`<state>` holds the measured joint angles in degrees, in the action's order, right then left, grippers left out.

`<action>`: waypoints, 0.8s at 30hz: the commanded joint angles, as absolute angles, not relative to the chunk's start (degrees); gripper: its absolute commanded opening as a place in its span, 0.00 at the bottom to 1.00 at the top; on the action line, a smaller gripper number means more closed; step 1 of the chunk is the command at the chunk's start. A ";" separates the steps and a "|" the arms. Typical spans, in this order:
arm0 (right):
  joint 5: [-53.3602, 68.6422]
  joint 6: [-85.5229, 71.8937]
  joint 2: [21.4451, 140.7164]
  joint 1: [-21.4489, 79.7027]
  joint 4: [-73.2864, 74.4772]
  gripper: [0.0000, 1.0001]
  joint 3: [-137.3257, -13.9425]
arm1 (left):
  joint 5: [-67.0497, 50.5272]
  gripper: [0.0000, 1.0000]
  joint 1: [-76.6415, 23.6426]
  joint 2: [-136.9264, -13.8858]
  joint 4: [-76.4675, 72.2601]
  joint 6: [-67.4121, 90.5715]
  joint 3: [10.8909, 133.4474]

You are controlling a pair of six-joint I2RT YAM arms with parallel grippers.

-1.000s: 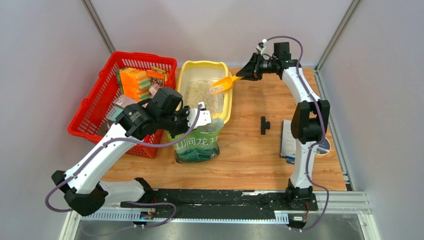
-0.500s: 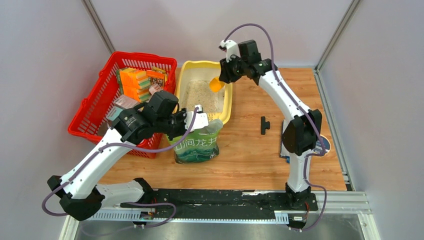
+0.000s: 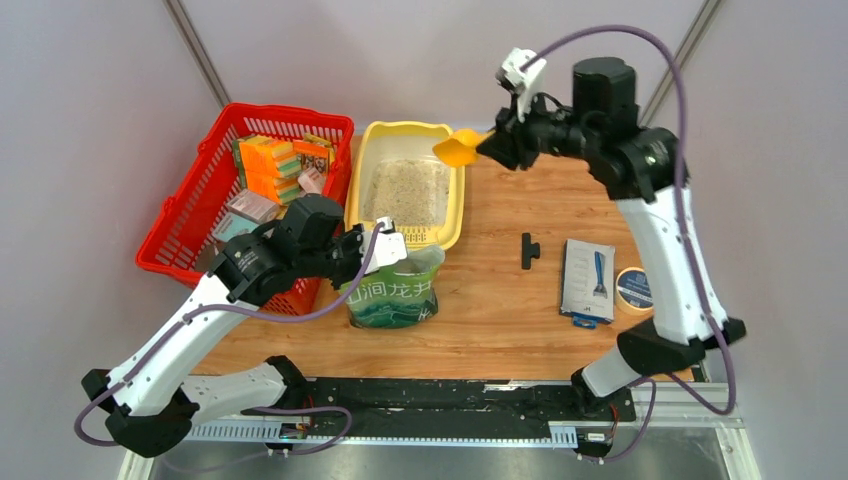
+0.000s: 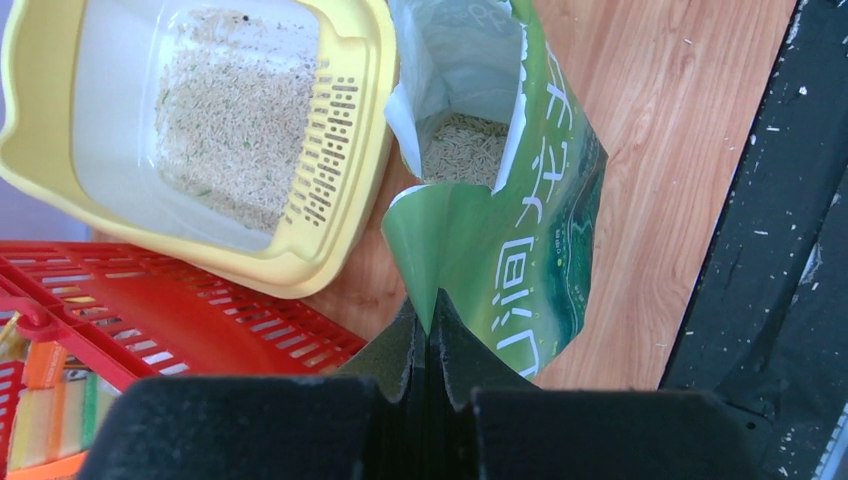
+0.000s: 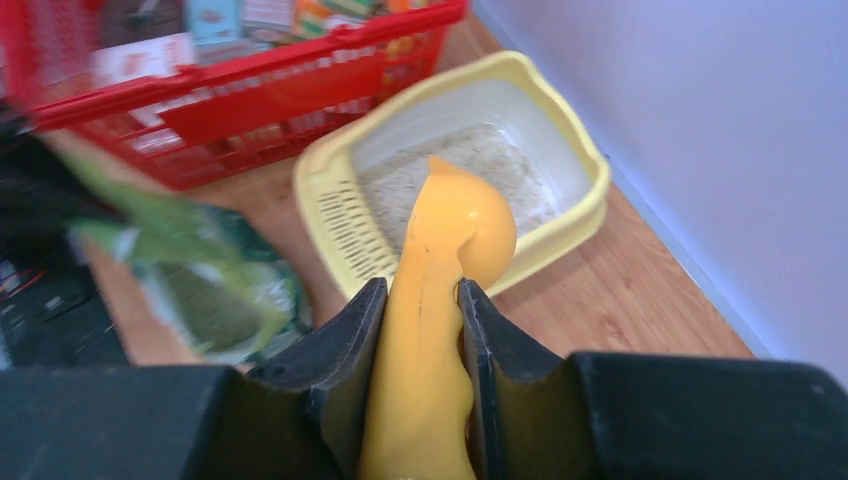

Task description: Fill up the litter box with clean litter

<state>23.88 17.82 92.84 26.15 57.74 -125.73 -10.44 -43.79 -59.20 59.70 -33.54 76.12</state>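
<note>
The pale yellow litter box (image 3: 402, 128) stands at the back of the table with a layer of clean litter (image 3: 408, 190) in it. In front of it stands the open green pouch (image 3: 395, 292), and more litter (image 4: 465, 150) shows inside. My left gripper (image 4: 428, 310) is shut on the pouch's top edge. My right gripper (image 5: 422, 300) is shut on the handle of an orange-yellow scoop (image 5: 450, 240). It holds the scoop (image 3: 458, 150) in the air by the box's far right corner. What is in the scoop's bowl is hidden.
A red mesh basket (image 3: 285, 112) with sponges and boxes stands left of the litter box, touching it. On the wood to the right lie a small black part (image 3: 529, 250), a flat packaged item (image 3: 588, 280) and a tape roll (image 3: 634, 288). Walls close in behind and on both sides.
My right arm lifted the scoop from over the litter box up and to the right, rising high. The left arm stayed almost still, still holding the pouch.
</note>
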 commanded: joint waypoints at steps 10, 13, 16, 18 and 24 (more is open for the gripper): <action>47.02 27.07 86.04 29.79 80.77 0.00 -119.44 | -12.04 0.00 -43.77 -55.19 49.83 -26.99 76.29; 45.62 27.94 87.19 31.99 81.38 0.00 -119.62 | -12.39 0.00 -43.86 -55.11 49.75 -26.63 76.20; 42.64 28.92 87.71 34.54 80.95 0.00 -118.30 | -12.39 0.00 -43.77 -55.11 49.75 -26.54 76.64; 40.18 28.39 88.15 36.47 79.99 0.00 -117.34 | -12.13 0.00 -43.77 -55.11 49.66 -26.54 76.73; 24.15 22.09 92.19 42.27 79.20 0.00 -117.51 | -11.86 0.00 -43.77 -55.11 49.13 -25.40 77.69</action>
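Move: The scoop is in the right hand's grip; the mouth of the green litter bag lies about 14 cm back, 15 cm to that hand's left and some 20 cm below. The litter box's middle is roughly 18 cm ahead, 14 cm left and 37 cm down, and a small black holder lies 9 cm ahead and 12 cm right, about 41 cm down. From the left hand, pinching the bag's corner, the mouth is about 4 cm ahead, 10 cm right and 5 cm lower. Back and then down, the right hand swings the scoop away from above the litter box towards the bag's mouth: a quick pull of about 13 cm back, briefly rising, then a slower sinking that drifts left. The wrist turns counter-clockwise and dips the scoop, some 35 degrees in all, the grip kept. The left hand stays, still pinching the bag's corner. ##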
